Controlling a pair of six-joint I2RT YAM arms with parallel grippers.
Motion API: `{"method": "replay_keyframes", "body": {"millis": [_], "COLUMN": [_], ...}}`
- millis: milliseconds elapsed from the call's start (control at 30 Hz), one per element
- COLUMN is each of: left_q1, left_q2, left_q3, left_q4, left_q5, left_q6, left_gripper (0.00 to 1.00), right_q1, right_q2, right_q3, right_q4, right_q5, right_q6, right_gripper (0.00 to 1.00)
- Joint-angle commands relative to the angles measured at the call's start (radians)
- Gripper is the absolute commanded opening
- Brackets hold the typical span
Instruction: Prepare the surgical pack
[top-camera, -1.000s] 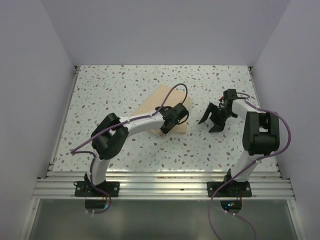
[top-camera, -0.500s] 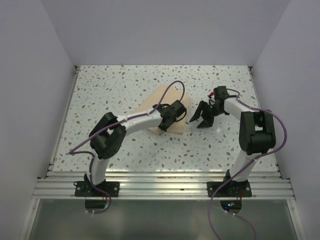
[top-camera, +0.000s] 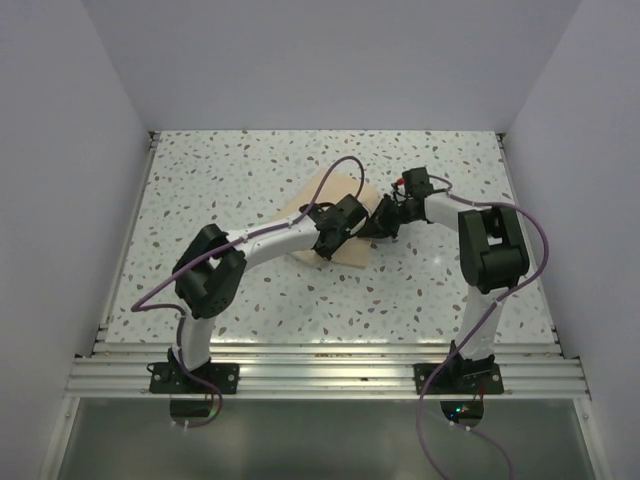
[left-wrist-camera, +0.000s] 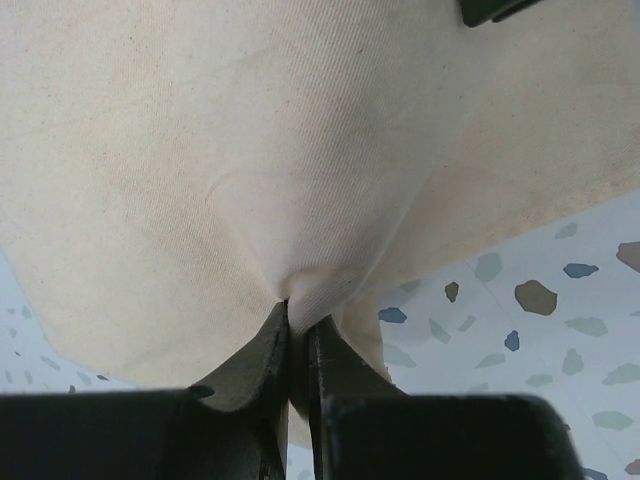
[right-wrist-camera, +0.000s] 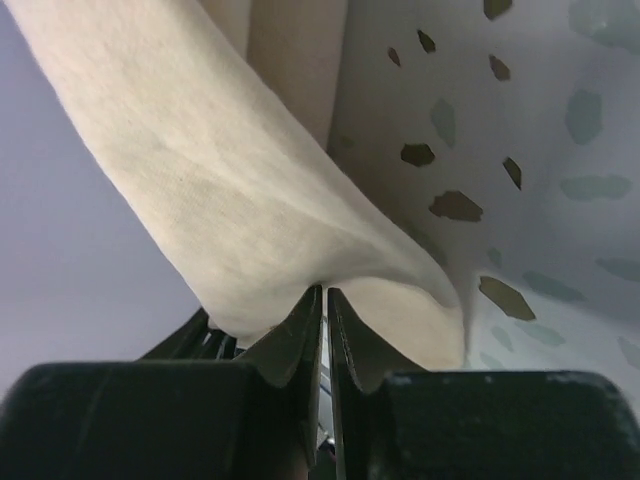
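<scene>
The tan cloth sheet (top-camera: 322, 192) of the surgical pack lies folded on the speckled table, left of centre. My left gripper (top-camera: 347, 232) is over its near right part, shut on a pinched-up fold of the cloth (left-wrist-camera: 250, 130); in the left wrist view the left gripper (left-wrist-camera: 298, 312) shows fabric bunched between its tips. My right gripper (top-camera: 383, 222) meets the cloth's right edge. In the right wrist view the right gripper (right-wrist-camera: 325, 292) is shut on the lifted edge of the cloth (right-wrist-camera: 230, 200), which lies beyond both fingertips.
The terrazzo table (top-camera: 220, 170) is boxed in by white walls at the left, back and right. A metal rail (top-camera: 320, 365) carrying both arm bases runs along the near edge. The two grippers are close together over the cloth's right side.
The right arm swung left from open table to the cloth's right edge and its jaws went from wide open to shut on it. The left gripper closed on the cloth and shifted slightly back.
</scene>
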Motion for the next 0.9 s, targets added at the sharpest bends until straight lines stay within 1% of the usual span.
{"method": "replay_keyframes", "body": {"millis": [0, 133, 267, 333, 400, 433, 667, 767, 800, 867], "left_q1": [0.009, 0.010, 0.010, 0.009, 0.010, 0.010, 0.009, 0.009, 0.010, 0.009], "left_q2": [-0.072, -0.083, -0.086, -0.095, -0.100, -0.102, -0.114, -0.125, -0.126, -0.131], "left_q3": [0.041, 0.055, 0.078, 0.087, 0.098, 0.112, 0.112, 0.106, 0.106, 0.101], "left_q4": [0.007, 0.015, 0.013, 0.024, 0.033, 0.033, 0.041, 0.050, 0.050, 0.060], "left_q5": [0.026, 0.046, 0.078, 0.098, 0.124, 0.129, 0.202, 0.227, 0.233, 0.245], "left_q6": [0.004, 0.015, 0.017, 0.023, 0.024, 0.026, 0.037, 0.040, 0.040, 0.037], "left_gripper": [0.00, 0.00, 0.00, 0.00, 0.00, 0.00, 0.00, 0.00, 0.00, 0.00], "right_q1": [0.013, 0.048, 0.095, 0.123, 0.143, 0.146, 0.157, 0.165, 0.168, 0.180], "right_q2": [0.017, 0.041, 0.070, 0.073, 0.067, 0.058, 0.051, 0.082, 0.093, 0.144], "right_q3": [0.040, 0.037, 0.060, 0.054, 0.053, 0.050, 0.025, 0.005, -0.001, 0.010], "right_q4": [0.103, 0.194, 0.237, 0.316, 0.344, 0.402, 0.462, 0.551, 0.629, 0.694], "right_q5": [-0.057, -0.073, -0.076, -0.082, -0.079, -0.077, -0.058, -0.036, -0.016, 0.016], "right_q6": [0.096, 0.166, 0.212, 0.256, 0.274, 0.289, 0.313, 0.356, 0.407, 0.439], "right_gripper": [0.09, 0.08, 0.07, 0.07, 0.07, 0.06, 0.07, 0.07, 0.07, 0.07]}}
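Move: The middle of the folded cloth pack lies about 7 cm to the right hand's left, 3 cm ahead and a couple of centimetres lower. The cloth edge gripped by the left hand is 7 cm to the right hand's left and 5 cm back, slightly higher; the near right flap is 2 cm left, 4 cm back, 3 cm down. For the left hand, the pack's middle is some 8 cm straight ahead and 3 cm lower. Fingertips against the cloth, nearly shut, the right hand pushes the right-hand side of the wrap some 9 cm left and a little forward, in beneath the raised fold just ahead of the left gripper. It rises slightly late on, the fingers tipping about 15 degrees towards level. The left hand keeps its pinch on the cloth edge, lifting it about 3 cm and easing right. ##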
